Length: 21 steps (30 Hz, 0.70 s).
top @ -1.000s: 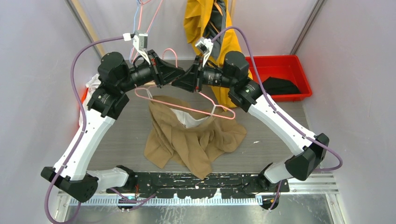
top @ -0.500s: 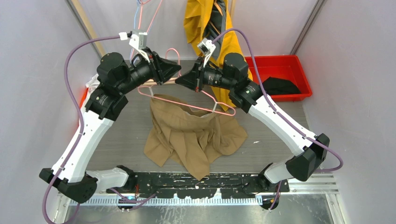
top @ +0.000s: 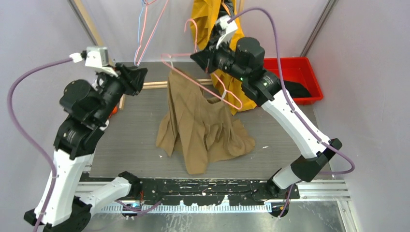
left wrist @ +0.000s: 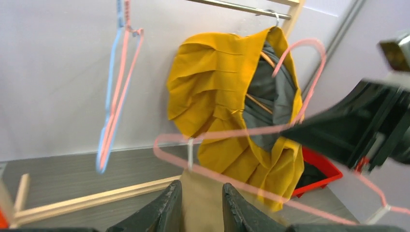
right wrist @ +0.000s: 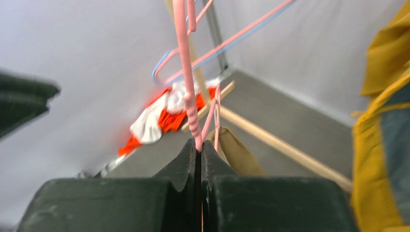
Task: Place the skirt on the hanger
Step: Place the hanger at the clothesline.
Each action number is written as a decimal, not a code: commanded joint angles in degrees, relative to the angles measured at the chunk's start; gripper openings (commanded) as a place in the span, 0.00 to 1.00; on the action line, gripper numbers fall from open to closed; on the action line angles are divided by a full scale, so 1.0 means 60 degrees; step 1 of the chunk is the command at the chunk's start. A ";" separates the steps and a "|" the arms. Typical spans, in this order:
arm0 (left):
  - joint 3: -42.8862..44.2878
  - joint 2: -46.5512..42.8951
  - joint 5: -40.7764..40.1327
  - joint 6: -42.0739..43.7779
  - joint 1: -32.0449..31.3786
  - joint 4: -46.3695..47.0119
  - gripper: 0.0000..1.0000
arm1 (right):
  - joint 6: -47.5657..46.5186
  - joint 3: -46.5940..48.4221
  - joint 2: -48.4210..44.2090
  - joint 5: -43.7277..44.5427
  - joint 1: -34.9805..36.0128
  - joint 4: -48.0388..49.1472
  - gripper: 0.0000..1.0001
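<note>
The tan skirt (top: pixel 203 125) hangs by both ends of its waist from the two clips of the pink wire hanger (top: pixel 227 96); its lower part lies bunched on the table. My right gripper (top: pixel 199 56) is shut on the hanger's neck and holds it high and tilted at the back. In the right wrist view the jaws pinch the pink wire (right wrist: pixel 196 125), with the skirt (right wrist: pixel 237 154) just beyond. My left gripper (top: pixel 141 76) is open and empty, left of the skirt and apart from it. In the left wrist view its fingers (left wrist: pixel 167 208) frame the skirt (left wrist: pixel 203 193) and hanger (left wrist: pixel 232 133) ahead.
A yellow garment (top: pixel 205 19) hangs on the rail at the back, right behind the hanger. Spare blue and pink hangers (top: pixel 145 29) hang back left. A red bin (top: pixel 290 65) with a black cloth stands back right. An orange and white cloth (right wrist: pixel 164 116) lies far left.
My right gripper has lifted the hanger up and back, so the skirt now hangs from it. My left gripper has let go and drawn back to the left.
</note>
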 commanded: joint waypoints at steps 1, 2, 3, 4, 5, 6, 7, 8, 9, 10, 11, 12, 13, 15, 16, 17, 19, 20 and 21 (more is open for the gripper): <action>-0.0688 -0.0645 -0.1162 0.0054 0.0056 -0.0401 0.37 | -0.0584 0.2468 0.0695 0.1885 -0.0049 0.0289 0.01; -0.0879 -0.0752 -0.1206 0.0044 0.0054 -0.0420 0.38 | -0.0594 0.3139 0.0959 0.2093 -0.0085 0.0161 0.01; -0.0976 -0.0832 -0.1254 0.0026 0.0058 -0.0477 0.38 | -0.0658 0.3609 0.1262 0.2287 -0.0093 0.0059 0.01; -0.1068 -0.0915 -0.1271 0.0009 0.0051 -0.0532 0.38 | -0.0730 0.4036 0.1552 0.2392 -0.0129 0.0002 0.01; -0.1148 -0.0969 -0.1280 -0.0004 0.0052 -0.0573 0.38 | -0.0744 0.4339 0.1792 0.2511 -0.0145 0.0063 0.01; -0.1214 -0.1027 -0.1296 -0.0033 0.0056 -0.0628 0.38 | -0.0728 0.4569 0.2017 0.2669 -0.0164 0.0177 0.01; -0.1313 -0.1073 -0.1276 -0.0050 0.0058 -0.0640 0.38 | -0.0722 0.4733 0.2210 0.2676 -0.0194 0.0361 0.01; -0.1400 -0.1115 -0.1224 -0.0083 0.0058 -0.0627 0.38 | -0.0732 0.4852 0.2372 0.2719 -0.0205 0.0593 0.01; -0.1477 -0.1137 -0.1181 -0.0125 0.0058 -0.0650 0.38 | -0.0759 0.5010 0.2561 0.2852 -0.0206 0.0776 0.01; -0.1556 -0.1162 -0.1132 -0.0156 0.0058 -0.0668 0.38 | -0.0772 0.5218 0.2756 0.2911 -0.0241 0.0881 0.01; -0.1644 -0.1165 -0.1094 -0.0180 0.0058 -0.0656 0.38 | -0.0746 0.5378 0.3027 0.2979 -0.0264 0.1053 0.01; -0.1712 -0.1173 -0.1057 -0.0185 0.0058 -0.0659 0.38 | -0.0699 0.5479 0.3216 0.3103 -0.0287 0.1269 0.01; -0.1745 -0.1172 -0.1052 -0.0171 0.0051 -0.0666 0.38 | -0.0641 0.5608 0.3393 0.3126 -0.0317 0.1470 0.01; -0.1800 -0.1139 -0.1055 -0.0124 0.0050 -0.0690 0.38 | -0.0440 0.5725 0.3677 0.3135 -0.0394 0.2023 0.01; -0.1796 -0.1124 -0.1061 -0.0105 0.0056 -0.0727 0.38 | -0.0353 0.5819 0.3822 0.3110 -0.0446 0.2286 0.01; -0.1803 -0.1109 -0.1065 -0.0097 0.0054 -0.0752 0.38 | -0.0267 0.5997 0.4014 0.3110 -0.0474 0.2474 0.01; -0.1863 -0.1109 -0.1053 -0.0082 0.0058 -0.0755 0.38 | -0.0128 0.6552 0.4450 0.3165 -0.0543 0.2717 0.01; -0.1899 -0.1127 -0.1048 -0.0081 0.0057 -0.0752 0.38 | -0.0085 0.6810 0.4648 0.3223 -0.0568 0.2843 0.01; -0.1931 -0.1135 -0.1038 -0.0069 0.0051 -0.0735 0.38 | -0.0070 0.7024 0.4841 0.3320 -0.0583 0.3005 0.01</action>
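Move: The right hand already holds the pink hanger by its neck with the skirt hanging from it. The clothesline's free stretch lies about 20 cm ahead, some 2 cm left and 10 cm above. From this hand, the yellow garment hangs 20 cm ahead, 8 cm right and 12 cm below; the spare hangers are 20 cm ahead, 18 cm left, about level. From the empty left hand, that stretch is roughly 27 cm ahead, 20 cm right, 7 cm above. The right arm carries the hanger and skirt about 15 cm forward towards the clothesline, rising some 7 cm at first and then sinking back about half of that while still going forward, the fingers keeping their grip as the hand turns some 20 degrees clockwise and tips slightly up. The left hand, empty and partly open, draws a little left and then sinks about 8 cm, its fingers tipping downward, clear of the hanger. ##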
